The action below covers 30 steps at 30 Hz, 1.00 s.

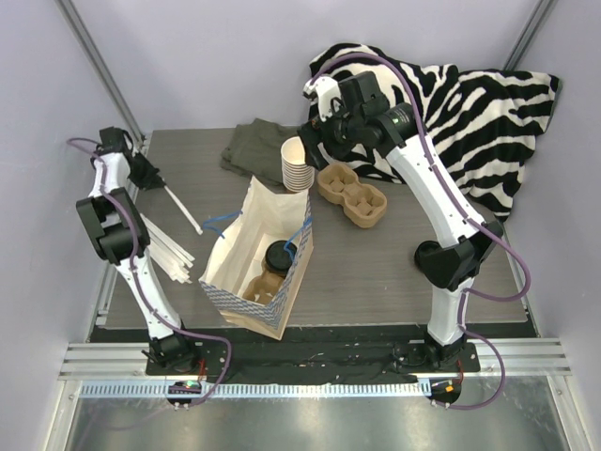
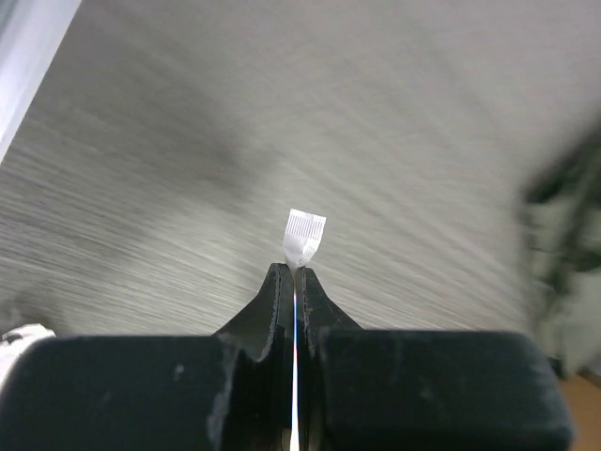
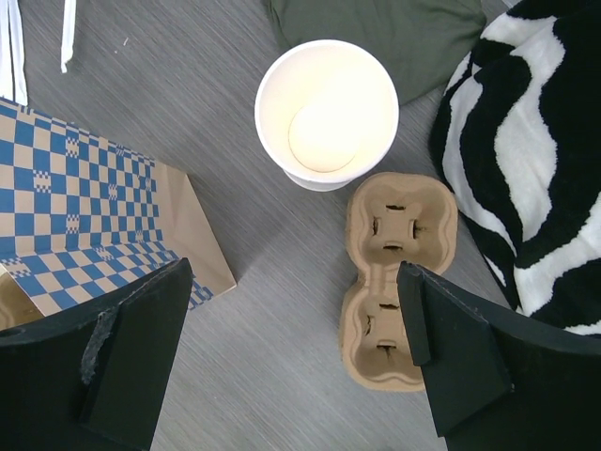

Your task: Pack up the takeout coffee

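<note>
The takeout coffee [image 1: 280, 255], a brown cup with a black lid, sits inside the open paper bag [image 1: 235, 246] at the middle of the table. My left gripper [image 1: 147, 173] is at the far left of the table, well away from the bag. It is shut on a thin white wrapped straw [image 1: 184, 209], whose end [image 2: 305, 237] sticks out past the closed fingertips [image 2: 282, 282]. My right gripper [image 3: 291, 282] hangs open and empty above the table, between the bag's blue-checked side [image 3: 84, 202] and the cardboard cup carrier [image 3: 392, 282].
A stack of cream-and-brown cups [image 1: 297, 165] stands behind the bag, next to the carrier [image 1: 352, 194]. A green cloth [image 1: 255, 148] lies at the back and a zebra-striped cloth [image 1: 474, 117] at the back right. More white straws [image 1: 169, 252] lie left of the bag.
</note>
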Available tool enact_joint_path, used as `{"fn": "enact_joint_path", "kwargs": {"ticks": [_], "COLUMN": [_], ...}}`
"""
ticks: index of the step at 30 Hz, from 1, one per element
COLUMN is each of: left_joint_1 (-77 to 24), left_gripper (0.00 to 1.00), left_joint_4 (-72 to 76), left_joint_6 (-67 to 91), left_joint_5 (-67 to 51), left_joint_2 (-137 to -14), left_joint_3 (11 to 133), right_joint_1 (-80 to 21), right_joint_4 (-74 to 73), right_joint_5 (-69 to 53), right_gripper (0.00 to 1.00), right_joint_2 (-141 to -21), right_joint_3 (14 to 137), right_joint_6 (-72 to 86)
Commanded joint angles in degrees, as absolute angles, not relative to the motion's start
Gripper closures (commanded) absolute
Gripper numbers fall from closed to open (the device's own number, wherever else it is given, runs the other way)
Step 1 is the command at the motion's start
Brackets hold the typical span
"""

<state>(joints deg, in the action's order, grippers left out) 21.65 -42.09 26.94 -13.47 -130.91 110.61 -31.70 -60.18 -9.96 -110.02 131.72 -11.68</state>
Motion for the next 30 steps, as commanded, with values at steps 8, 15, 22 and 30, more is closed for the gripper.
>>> {"fn": "enact_joint_path", "kwargs": {"ticks": [8,15,22,30], "left_joint_1": [19.95,18.9,14.35,3.44], "left_gripper": [1.0,1.0,1.0,1.0], "left_joint_4": [-34.72,-34.37,-34.1,-37.16], "left_joint_6": [20.66,15.2,16.88,16.18], "left_joint_5": [-19.51,-27.5,-35.85,-40.52], "left_joint_2": [-106.63,-94.32,-86.67,-80.6], "left_joint_3": [117.5,121.46,126.73,125.95], "right_joint_1": [-31.82,-31.82,-31.82,-31.82], "right_joint_4": [-56.09,-52.12,-49.83,-49.48], "right_joint_5": [-6.33,-5.19,-3.17,-3.08], "right_gripper": [0.0,0.0,0.0,0.0], "right_joint_2": [-106.35,-103.45,-101.34,-98.97], "right_joint_3": [131.75,128.06,125.07,123.49], "right_joint_6": [-10.81,-9.67,-8.61,-8.52]}}
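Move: The left gripper holds one paper-wrapped straw. The bag it is meant for stands about 33 cm to its right and 23 cm back, its middle some 7 cm higher. The remaining straws lie about 17 cm back and 2 cm right, 4 cm lower; the cup stack is 43 cm right, 1 cm ahead and 4 cm higher. From the right hand, the bag is about 20 cm left, 15 cm back and 20 cm down. Keep the straw pinched near its end and swing the left gripper up fast, about 50 cm, drawing it back some 16 cm and then right about 20 cm, high above the table on the bag's left. Tip the fingers up some 70 degrees from steeply down to roughly level and turn them clockwise. Ease the open right hand up about 3 cm. ##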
